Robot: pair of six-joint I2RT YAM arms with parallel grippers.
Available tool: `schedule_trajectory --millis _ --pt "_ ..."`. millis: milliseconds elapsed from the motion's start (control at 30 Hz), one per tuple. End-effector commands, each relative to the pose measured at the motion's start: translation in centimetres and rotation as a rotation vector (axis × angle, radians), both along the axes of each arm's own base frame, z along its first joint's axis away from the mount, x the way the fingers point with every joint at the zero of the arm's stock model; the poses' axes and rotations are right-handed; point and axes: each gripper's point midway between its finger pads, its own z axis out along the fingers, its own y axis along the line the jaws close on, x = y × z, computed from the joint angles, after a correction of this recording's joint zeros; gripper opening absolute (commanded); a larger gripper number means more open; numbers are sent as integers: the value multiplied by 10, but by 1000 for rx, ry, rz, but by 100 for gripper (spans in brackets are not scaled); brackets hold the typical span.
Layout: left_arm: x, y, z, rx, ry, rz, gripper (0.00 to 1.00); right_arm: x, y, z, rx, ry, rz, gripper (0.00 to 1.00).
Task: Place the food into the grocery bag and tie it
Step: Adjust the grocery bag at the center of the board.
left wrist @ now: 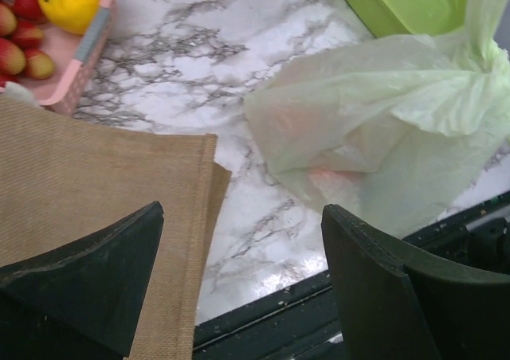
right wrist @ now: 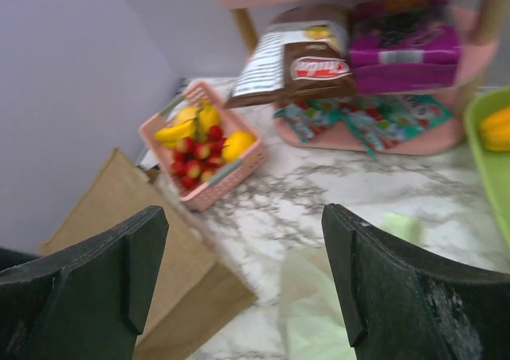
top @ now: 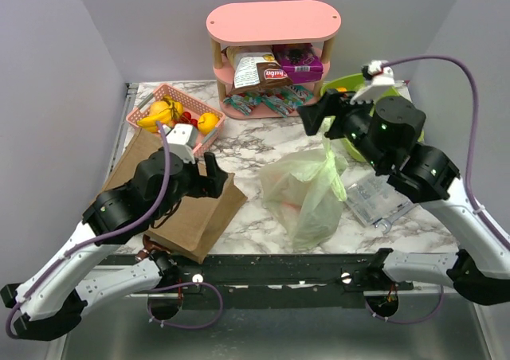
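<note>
The pale-green grocery bag (top: 307, 191) lies on the marble table, its handles gathered into a knot (top: 329, 157) at the top. Reddish-orange food (left wrist: 331, 173) shows faintly through the plastic. My left gripper (top: 204, 174) hovers open over a brown paper bag, left of the grocery bag (left wrist: 382, 133), with nothing between its fingers (left wrist: 243, 272). My right gripper (top: 319, 118) stands open and empty just above and behind the knot, a little of the grocery bag (right wrist: 319, 320) below it. A white-and-brown snack pack (right wrist: 291, 65) and a purple box (right wrist: 406, 41) sit on the shelf.
A brown paper bag (top: 187, 217) lies flat at the front left. Behind it stands a pink basket (top: 147, 123) of fruit. A pink shelf (top: 273, 21) is at the back centre, a green bin (top: 351, 85) back right, a clear plastic box (top: 374, 198) right of the bag.
</note>
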Motion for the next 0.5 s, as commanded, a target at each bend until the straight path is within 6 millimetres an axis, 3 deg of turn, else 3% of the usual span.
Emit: schedule_trajectory --millis 0,133,467 --pt "0 42 -18 80 10 129 83 -18 77 -38 -37 183 351 86" --pt "-6 62 -29 75 26 185 85 -17 128 -73 3 321 492 87" --pt "-18 79 -46 68 52 212 85 -10 198 -173 62 606 613 87"
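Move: Below the raised right hand, about 34 cm down, the tied grocery bag has its middle some 8 cm back and 2 cm left; the clear case lies about 20 cm to the bag's right and level with it. The green tray is roughly 17 cm ahead and 17 cm right of the right hand. From the left hand, the grocery bag is about 20 cm right, straight across, 23 cm lower; the brown paper bag is about 15 cm left, level fore and aft. Swinging left about 17 cm, level at first and then dropping some 16 cm, the wide-open right hand crosses above the grocery bag's far side and comes down towards its left flank, tipping fingers-down about 30 degrees and turning as much counter-clockwise. The left hand, also open and empty, draws left away from it and sinks a little, over the brown paper bag. ##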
